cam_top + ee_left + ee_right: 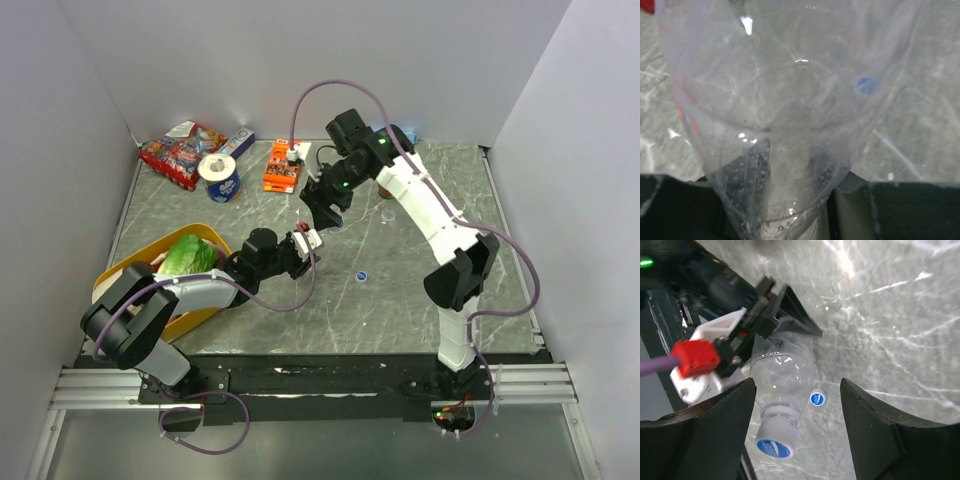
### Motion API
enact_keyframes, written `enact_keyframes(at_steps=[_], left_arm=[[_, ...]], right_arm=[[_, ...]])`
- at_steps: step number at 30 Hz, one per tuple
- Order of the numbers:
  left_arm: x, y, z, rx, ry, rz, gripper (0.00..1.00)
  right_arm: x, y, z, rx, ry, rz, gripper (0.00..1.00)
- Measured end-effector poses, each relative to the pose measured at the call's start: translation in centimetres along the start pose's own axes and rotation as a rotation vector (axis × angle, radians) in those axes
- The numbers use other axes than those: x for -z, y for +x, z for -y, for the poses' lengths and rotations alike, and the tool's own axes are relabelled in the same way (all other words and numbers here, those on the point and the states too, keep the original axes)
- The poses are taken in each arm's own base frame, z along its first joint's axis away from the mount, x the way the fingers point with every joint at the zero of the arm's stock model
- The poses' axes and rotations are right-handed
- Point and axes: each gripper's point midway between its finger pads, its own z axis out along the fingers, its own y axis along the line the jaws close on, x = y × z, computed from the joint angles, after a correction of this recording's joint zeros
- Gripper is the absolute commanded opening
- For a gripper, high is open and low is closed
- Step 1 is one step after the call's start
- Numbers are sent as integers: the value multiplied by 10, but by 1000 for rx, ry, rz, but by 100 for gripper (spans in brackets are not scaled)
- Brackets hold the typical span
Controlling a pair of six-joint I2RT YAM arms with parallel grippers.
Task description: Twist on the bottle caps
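My left gripper [303, 243] is shut on a small clear bottle [782, 372], holding it off the table. That bottle [785, 100] fills the left wrist view, and the fingers [747, 170] show dark through its wall. A white cap with a blue top [775, 440] sits on its neck. My right gripper [797, 427] is open, one finger on each side of the capped neck, neither touching it. In the top view the right gripper [320, 212] hangs just beyond the bottle. A second blue cap [361, 276] [817, 399] lies loose on the table. A faint clear shape [388, 213], perhaps a second bottle, stands by the right arm.
A yellow bowl [125, 268] with green lettuce [188, 255] sits at the left by my left arm. Along the back stand a blue-and-white roll [220, 178], red snack packs [178, 152] and an orange box [283, 166]. White walls close three sides.
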Motion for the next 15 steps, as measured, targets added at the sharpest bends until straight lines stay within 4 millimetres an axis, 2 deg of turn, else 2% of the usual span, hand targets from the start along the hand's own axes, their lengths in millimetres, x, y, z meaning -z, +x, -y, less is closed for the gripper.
enact_keyframes(at_steps=[3,7,9,11,13,15], left_arm=[[-1,-6,9,29,50,29,1],[2,-8,16,69,125,52,1],[5,-7,18,85,173,48,1],[7,-6,21,100,230,36,1],[10,-7,23,86,283,20,1],[12,-7,24,67,318,9,1]], right_arm=[[22,-12,-13,53,1,63,77],[66,-21,-38,128,13,165,75],[90,-18,-51,203,27,212,74],[110,-6,-67,316,50,238,73],[118,6,-79,420,71,243,73],[117,19,-93,542,65,228,73]])
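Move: From the right hand, the loose cap on the table lies about 12 cm back, 8 cm to the right and some 24 cm below. The capped bottle's top is roughly 2 cm back, 4 cm right and level; an open clear bottle stands about 14 cm right, 2 cm farther out and 18 cm below. From the left hand, which still grips the capped bottle, the loose cap is about 12 cm right, 4 cm back and 10 cm below. Still open, the right hand leaves the capped bottle, some 10 cm back, up and right; left draws back. ##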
